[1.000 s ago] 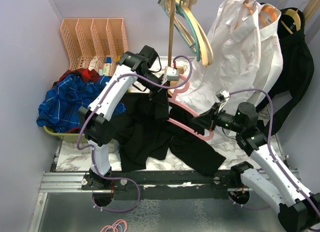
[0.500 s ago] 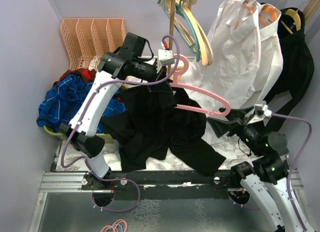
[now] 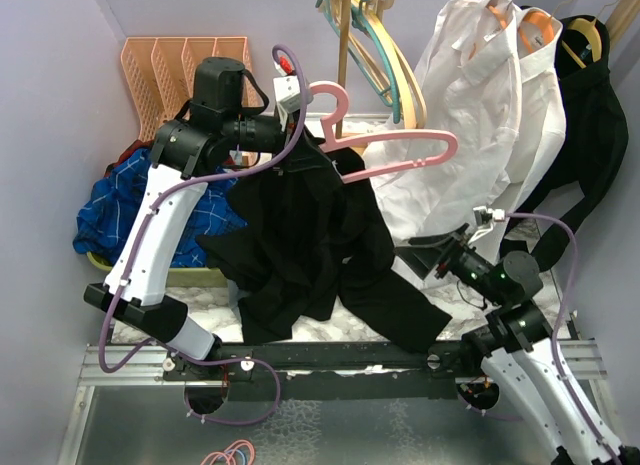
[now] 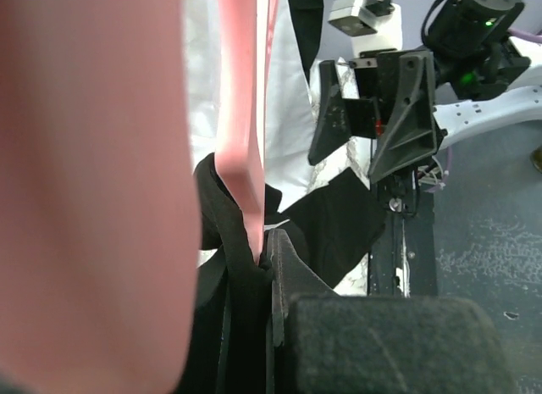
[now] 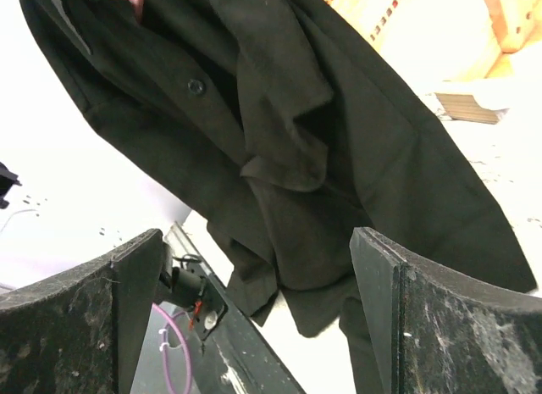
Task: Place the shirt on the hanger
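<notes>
The pink hanger (image 3: 400, 142) is raised above the table, its hook at the top left and one arm reaching right. My left gripper (image 3: 313, 133) is shut on it just below the hook. The left wrist view shows the hanger's bar (image 4: 241, 140) pinched at the left gripper (image 4: 262, 252) together with black cloth. The black shirt (image 3: 305, 235) hangs from the hanger's left part, its lower end lying on the table. My right gripper (image 3: 432, 250) stands open and empty at the lower right, apart from the hanger. It faces the hanging shirt (image 5: 296, 140) between its fingers (image 5: 449, 326).
A white dress shirt (image 3: 480, 105) and a dark garment (image 3: 590, 135) hang at the back right. Cream and teal hangers (image 3: 378, 55) hang by a wooden pole (image 3: 345, 65). An orange rack (image 3: 185, 70) and a blue plaid garment (image 3: 130, 210) are at the left.
My left arm has lifted the hanger and shirt up. My right gripper has let go of the hanger's right end and opened.
</notes>
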### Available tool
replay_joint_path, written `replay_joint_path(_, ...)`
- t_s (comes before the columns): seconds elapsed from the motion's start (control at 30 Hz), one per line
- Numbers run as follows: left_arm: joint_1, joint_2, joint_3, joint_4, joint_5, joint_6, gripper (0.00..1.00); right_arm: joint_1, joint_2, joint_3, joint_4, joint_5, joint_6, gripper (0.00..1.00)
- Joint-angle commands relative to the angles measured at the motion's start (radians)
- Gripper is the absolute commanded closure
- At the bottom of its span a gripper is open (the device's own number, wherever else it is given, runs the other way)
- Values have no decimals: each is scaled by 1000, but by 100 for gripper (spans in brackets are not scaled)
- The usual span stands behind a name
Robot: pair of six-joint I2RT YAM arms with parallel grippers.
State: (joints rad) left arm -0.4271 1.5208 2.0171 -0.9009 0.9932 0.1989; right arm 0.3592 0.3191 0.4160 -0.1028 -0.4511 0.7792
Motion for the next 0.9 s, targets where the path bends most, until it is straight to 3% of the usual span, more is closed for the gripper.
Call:
replay_joint_path(0.0,12,-32,-19,64,89,-47,100,7,151,-19,308,-44,71,9)
replay_joint_path(0.2,23,-42,-20,68,102,-52,100,28,352,-7,505,-37,36,11)
replay_joint_path(0.43,46,-39,-18,89,131,-79,100,168,479,-8,601,96,-20,15)
replay_joint_path(0.63,58,-34,-24,95,153,-90,100,220,554,20,677,162,-18,26)
replay_joint_path(0.77,65,-38,-28,98,157,-93,100,233,614,45,702,156,-23,54)
replay_joint_path(0.87,73,-42,-29,95,156,-89,100,240,637,47,701,161,-26,97)
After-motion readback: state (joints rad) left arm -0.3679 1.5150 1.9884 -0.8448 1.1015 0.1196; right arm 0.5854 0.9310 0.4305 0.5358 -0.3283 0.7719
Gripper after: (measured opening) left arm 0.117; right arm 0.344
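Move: The black shirt's loose hanging fold lies about 7 cm ahead and 9 cm to the left of the open right hand, about level with it. From that hand, the bare half of the pink hanger stands some 9 cm ahead, 3 cm left and 18 cm higher, and the shirt's sleeve on the table is 2 cm ahead, 3 cm left and 20 cm below. For the left hand, the fold is 8 cm to the right, 4 cm back and 18 cm below. The right fingers close around the lower end of the shirt's hanging fold and begin to pinch it, after the hand has gone about 8 cm left and 6 cm forward, first forward, then mostly left, and sinking slightly. The left hand stays nearly in place, keeping the hanger and the shirt's top raised in its grip. ##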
